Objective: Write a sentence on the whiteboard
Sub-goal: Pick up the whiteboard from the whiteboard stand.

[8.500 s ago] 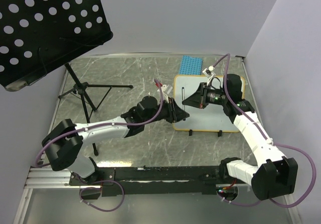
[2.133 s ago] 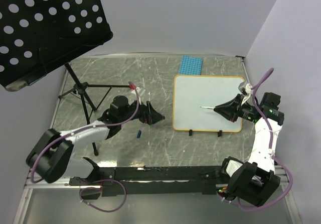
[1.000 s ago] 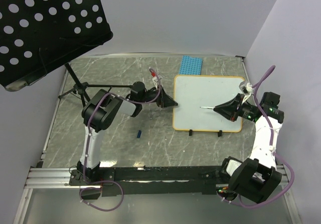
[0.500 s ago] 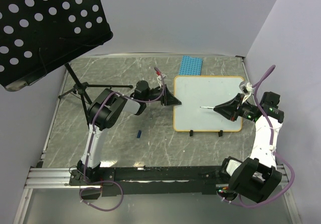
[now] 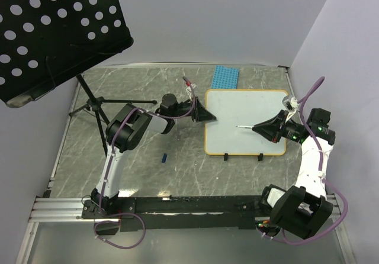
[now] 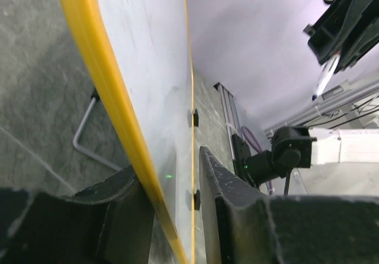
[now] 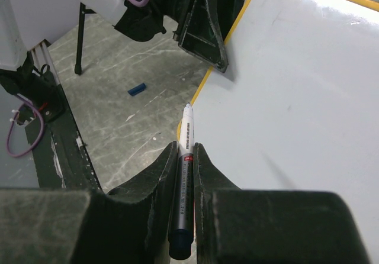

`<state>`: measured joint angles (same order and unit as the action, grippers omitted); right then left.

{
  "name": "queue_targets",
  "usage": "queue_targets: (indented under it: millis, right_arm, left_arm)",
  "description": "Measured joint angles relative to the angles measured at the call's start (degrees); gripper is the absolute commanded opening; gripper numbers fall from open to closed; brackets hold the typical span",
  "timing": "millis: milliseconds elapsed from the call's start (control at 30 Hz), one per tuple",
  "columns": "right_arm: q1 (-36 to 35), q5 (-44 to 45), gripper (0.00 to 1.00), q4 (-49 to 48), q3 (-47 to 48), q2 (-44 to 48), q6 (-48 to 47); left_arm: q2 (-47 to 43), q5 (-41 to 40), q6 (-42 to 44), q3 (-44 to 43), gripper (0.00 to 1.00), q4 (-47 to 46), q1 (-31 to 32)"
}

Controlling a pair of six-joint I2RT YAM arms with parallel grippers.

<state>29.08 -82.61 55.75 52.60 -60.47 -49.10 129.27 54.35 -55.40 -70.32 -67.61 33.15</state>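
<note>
The whiteboard [image 5: 246,107] stands propped up right of centre, its yellow rim all round. Its white face [image 7: 308,86] shows no writing, so the sentence is not in view. My left gripper [image 5: 208,117] sits at the board's upper left edge. Its jaws [image 6: 169,163] stand open on either side of the rim, the lower finger against the yellow edge [image 6: 112,92]. My right gripper [image 5: 256,128] hovers over the board's right half, shut on a white and grey marker [image 7: 187,122]. The marker's tip [image 5: 238,126] points left.
A blue studded plate [image 5: 226,76] lies behind the board. A small blue cap [image 5: 164,156] rests on the marble table left of the board. A black music stand [image 5: 59,33] on a tripod [image 5: 98,110] fills the far left. Two black clip feet [image 5: 225,155] edge the board's near side.
My left gripper has slid right from the bare table onto the board's left rim, its jaws narrower than a second ago. The right arm and marker have stayed still.
</note>
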Motion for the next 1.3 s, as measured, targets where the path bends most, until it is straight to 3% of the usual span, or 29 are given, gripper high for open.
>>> queue_targets:
  millis: [333,500,1300]
  right_arm:
    - [0.00,0.02,0.00,0.00,0.00,0.00,0.00]
    - [0.02,0.02,0.00,0.00,0.00,0.00,0.00]
    - [0.02,-0.02,0.00,0.83,0.61,0.02,-0.48]
  left_arm:
    - [2.67,-0.28,-3.89,-5.22,0.26,-0.61,-1.01]
    - [2.71,-0.22,-4.33,-6.05,0.01,0.00,-0.98]
    - [1.42,-1.27,-10.40,-6.29,0.01,-1.03,-1.64]
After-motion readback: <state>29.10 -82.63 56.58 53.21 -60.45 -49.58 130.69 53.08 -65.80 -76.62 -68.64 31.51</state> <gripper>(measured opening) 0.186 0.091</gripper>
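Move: The whiteboard leans on its stand with its left edge already between my left hand's open fingers. Its middle is about 14 cm to the right, 1 cm back and about 1 cm lower. The stand's nearer hook is some 6 cm right and 13 cm back, 11 cm down; the blue mat is some 18 cm ahead and 6 cm right, and the pen cap 13 cm back and 18 cm left, both about 13 cm below. From my right hand the whiteboard's middle lies about 8 cm ahead, 3 cm left and 12 cm below. With my left hand pointing right around the whiteboard's left edge, I slide about 2 cm forward and a bit up, then shut my fingers so they pinch that edge, one pad on each face. Keeping the pinch, I raise it a further 2 cm or so away from the stand hooks, tilting the hand only slightly. ##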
